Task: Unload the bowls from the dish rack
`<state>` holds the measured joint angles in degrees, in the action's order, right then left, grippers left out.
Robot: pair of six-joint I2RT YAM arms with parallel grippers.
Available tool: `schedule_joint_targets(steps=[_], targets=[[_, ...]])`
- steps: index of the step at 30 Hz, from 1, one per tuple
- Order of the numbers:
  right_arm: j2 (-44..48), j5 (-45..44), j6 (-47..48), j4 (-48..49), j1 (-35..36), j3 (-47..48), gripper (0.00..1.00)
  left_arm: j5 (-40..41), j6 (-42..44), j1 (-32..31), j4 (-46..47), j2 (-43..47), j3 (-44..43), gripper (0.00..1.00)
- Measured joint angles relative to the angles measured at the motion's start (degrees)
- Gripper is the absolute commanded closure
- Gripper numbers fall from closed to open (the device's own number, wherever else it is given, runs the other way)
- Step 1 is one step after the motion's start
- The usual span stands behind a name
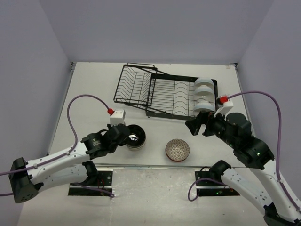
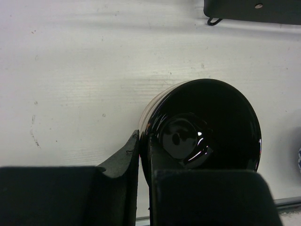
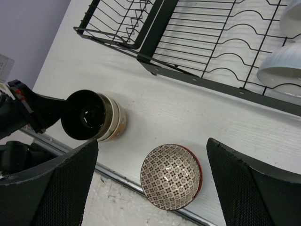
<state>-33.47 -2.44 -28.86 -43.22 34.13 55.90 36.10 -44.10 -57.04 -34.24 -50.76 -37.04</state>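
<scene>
The black wire dish rack (image 1: 164, 96) lies at the back of the table, with three white bowls (image 1: 204, 94) on edge at its right end. A beige bowl with a glossy black inside (image 1: 136, 137) sits left of centre. My left gripper (image 2: 143, 155) is shut on its near rim, one finger inside and one outside. A brown net-patterned bowl (image 1: 178, 149) rests upright near the front edge. My right gripper (image 3: 151, 143) hangs open above it, a finger on each side and nothing between them. Two white bowls (image 3: 282, 70) show at the right wrist view's right edge.
The rack's smaller raised basket (image 1: 134, 84) on the left holds nothing. A metal strip (image 1: 150, 165) runs along the table's front edge, just in front of both loose bowls. Grey walls close in the left, back and right.
</scene>
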Motion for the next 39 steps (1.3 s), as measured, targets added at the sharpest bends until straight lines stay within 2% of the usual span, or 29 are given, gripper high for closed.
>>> schedule_joint_targets(steps=[7, 8, 9, 10, 12, 13, 20, 23, 25, 26, 27, 31, 36, 39], targets=[[-2.6, 0.0, 0.4, 0.9, 0.0, -1.2, 0.02, -0.1, 0.0, 0.4, 3.5, -3.1, 0.3, 1.00], [-2.9, 0.0, 0.4, 1.0, 0.0, -1.3, 0.02, -0.1, -0.1, 0.4, 3.5, -3.3, 0.3, 0.97], [-3.2, 0.0, 0.5, 1.1, 0.0, -1.5, 0.02, -0.1, -0.1, 0.4, 3.5, -3.3, 0.3, 0.91], [-3.3, 0.0, 0.5, 1.2, 0.0, -1.6, 0.02, -0.1, -0.2, 0.4, 3.5, -3.3, 0.3, 0.74], [-3.7, 0.0, 0.5, 1.3, 0.0, -1.8, 0.02, -0.1, -0.6, 0.4, 3.7, -2.8, 0.4, 0.55], [-3.7, 0.0, 0.5, 1.3, 0.0, -1.8, 0.02, -0.1, -0.9, 0.4, 4.1, -2.3, 0.4, 0.52], [-4.9, -0.5, 0.8, 1.7, 0.0, -1.8, 0.01, -0.3, -1.3, 0.5, 3.5, 1.5, -0.9, 0.52], [-7.6, -2.6, 0.8, 1.9, 0.0, -1.8, 0.01, -0.8, -0.9, 0.5, 2.2, 1.8, -3.3, 0.46], [-10.3, -4.1, 0.2, 2.4, -0.2, -1.9, 0.01, -0.9, -0.2, 0.4, 1.4, 3.0, -4.7, 0.25], [-11.4, -4.8, -0.4, 3.2, -0.4, -2.0, 0.01, -0.8, 0.1, 0.4, 0.4, 3.7, -5.5, 0.04], [-12.8, -5.4, -0.9, 4.1, -0.8, -2.4, 0.01, -0.7, 0.6, 0.5, -0.5, 4.5, -6.4, 0.00], [-14.5, -8.2, -5.9, 11.1, -3.7, -7.3, 0.01, 0.2, 2.0, 0.5, -5.6, 6.7, -13.0, 0.00], [-14.0, -7.8, -16.2, 22.1, -14.3, -15.1, 0.01, 1.2, 4.3, 0.5, -13.4, 6.3, -22.2, 0.00], [-12.9, -6.6, -23.7, 28.7, -20.8, -20.7, 0.01, 4.2, 4.9, 0.5, -17.6, 6.8, -24.9, 0.00]])
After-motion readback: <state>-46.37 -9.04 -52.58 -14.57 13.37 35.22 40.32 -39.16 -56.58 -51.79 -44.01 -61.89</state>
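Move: My left hand still pinches the left rim of the black bowl, whose middle is about 5 cm to the right, 1 cm ahead and 3 cm below; the white bowls are right under it, and the patterned bowl stands some 25 cm right and 3 cm back. From my open right hand, the nearest pale bowl in the rack is about 21 cm ahead, 11 cm right and 21 cm below, the next pale bowl roughly 8 cm beyond and 2 cm farther right of it; the patterned bowl lies some 3 cm left, level fore and aft, 25 cm below. I ease the black bowl about 1 cm forward and right and slightly down on the white bowls, then open my left fingers wide, let go of its rim and rise some 15 cm, veering left at the end. Meanwhile my right hand, wide open, dips, pauses, then reaches forward and down, curving right towards the nearest pale bowl in the rack, turning about 35 degrees clockwise, touching nothing. ##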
